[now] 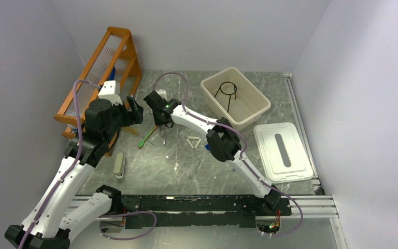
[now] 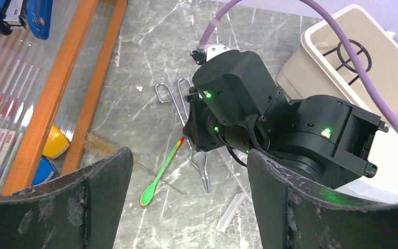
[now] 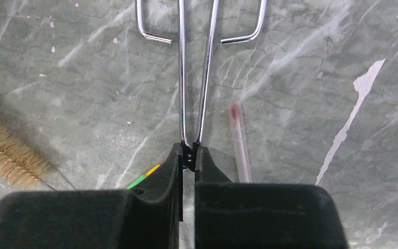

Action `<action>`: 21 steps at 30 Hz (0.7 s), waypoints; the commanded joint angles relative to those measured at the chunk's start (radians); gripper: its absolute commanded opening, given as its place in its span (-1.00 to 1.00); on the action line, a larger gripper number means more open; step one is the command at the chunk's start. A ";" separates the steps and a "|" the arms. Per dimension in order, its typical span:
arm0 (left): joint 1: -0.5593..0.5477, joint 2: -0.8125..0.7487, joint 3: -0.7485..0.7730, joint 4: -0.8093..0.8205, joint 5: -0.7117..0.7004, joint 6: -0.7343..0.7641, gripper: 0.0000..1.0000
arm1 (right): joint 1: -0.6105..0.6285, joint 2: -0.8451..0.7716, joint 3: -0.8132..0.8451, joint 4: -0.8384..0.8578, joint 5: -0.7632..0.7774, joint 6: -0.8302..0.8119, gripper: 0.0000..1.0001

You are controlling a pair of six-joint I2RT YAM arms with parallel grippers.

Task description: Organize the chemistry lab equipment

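Observation:
My right gripper (image 3: 188,155) is shut on the metal forceps (image 3: 194,78), pinching them where the two arms meet; their looped handles point away over the tabletop. In the top view the right gripper (image 1: 161,124) is low over the forceps (image 1: 162,137). A green-handled tool (image 1: 147,137) lies just to their left, and a white triangle (image 1: 193,141) to the right. A clear thin tube with a red tip (image 3: 240,142) lies beside the forceps. The black wire ring (image 1: 227,89) rests in the beige bin (image 1: 254,116). My left gripper (image 1: 134,110) hangs open and empty near the rack.
The orange wooden rack (image 1: 96,67) stands at the back left. A white lid (image 1: 282,151) lies to the right of the bin. A grey block (image 1: 119,165) sits near the left arm. A bristle brush (image 2: 101,145) and a clear plastic bag (image 2: 233,212) lie on the table.

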 commanded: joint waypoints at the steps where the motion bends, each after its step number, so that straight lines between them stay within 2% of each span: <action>1: -0.004 -0.022 -0.009 -0.001 -0.013 -0.053 0.69 | -0.023 -0.080 -0.092 0.108 -0.043 -0.010 -1.00; 7: -0.004 -0.017 -0.062 0.003 0.047 -0.170 0.64 | -0.066 -0.231 -0.265 0.315 -0.102 0.027 -1.00; 15: -0.004 0.015 -0.119 0.075 0.120 -0.244 0.64 | -0.118 -0.367 -0.431 0.443 -0.199 0.074 -1.00; 21: -0.004 0.048 -0.124 0.133 0.163 -0.296 0.72 | -0.144 -0.484 -0.566 0.505 -0.280 0.078 -1.00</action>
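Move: The crucible tongs are already pinched at their pivot in my right hand, just over the table. The beige bin they go to has its middle some 32 cm to the right, 12 cm ahead and 4 cm above. The straw bundle lies level with me, 20 cm right; the red-tipped rod 6 cm right and 4 cm back; the green spatula 4 cm left and 6 cm back. From my left hand the bin is roughly 42 cm right, 22 cm ahead and 21 cm down. I keep my right fingers shut on the tongs' pivot and lift them off the table, about 10 cm, drifting right and a bit forward towards the beige bin, slowly first and then faster, while my fingertips swing some 20 degrees out to the left. My left hand, empty and open, sinks about 5 cm and eases right, tipping down slightly. ##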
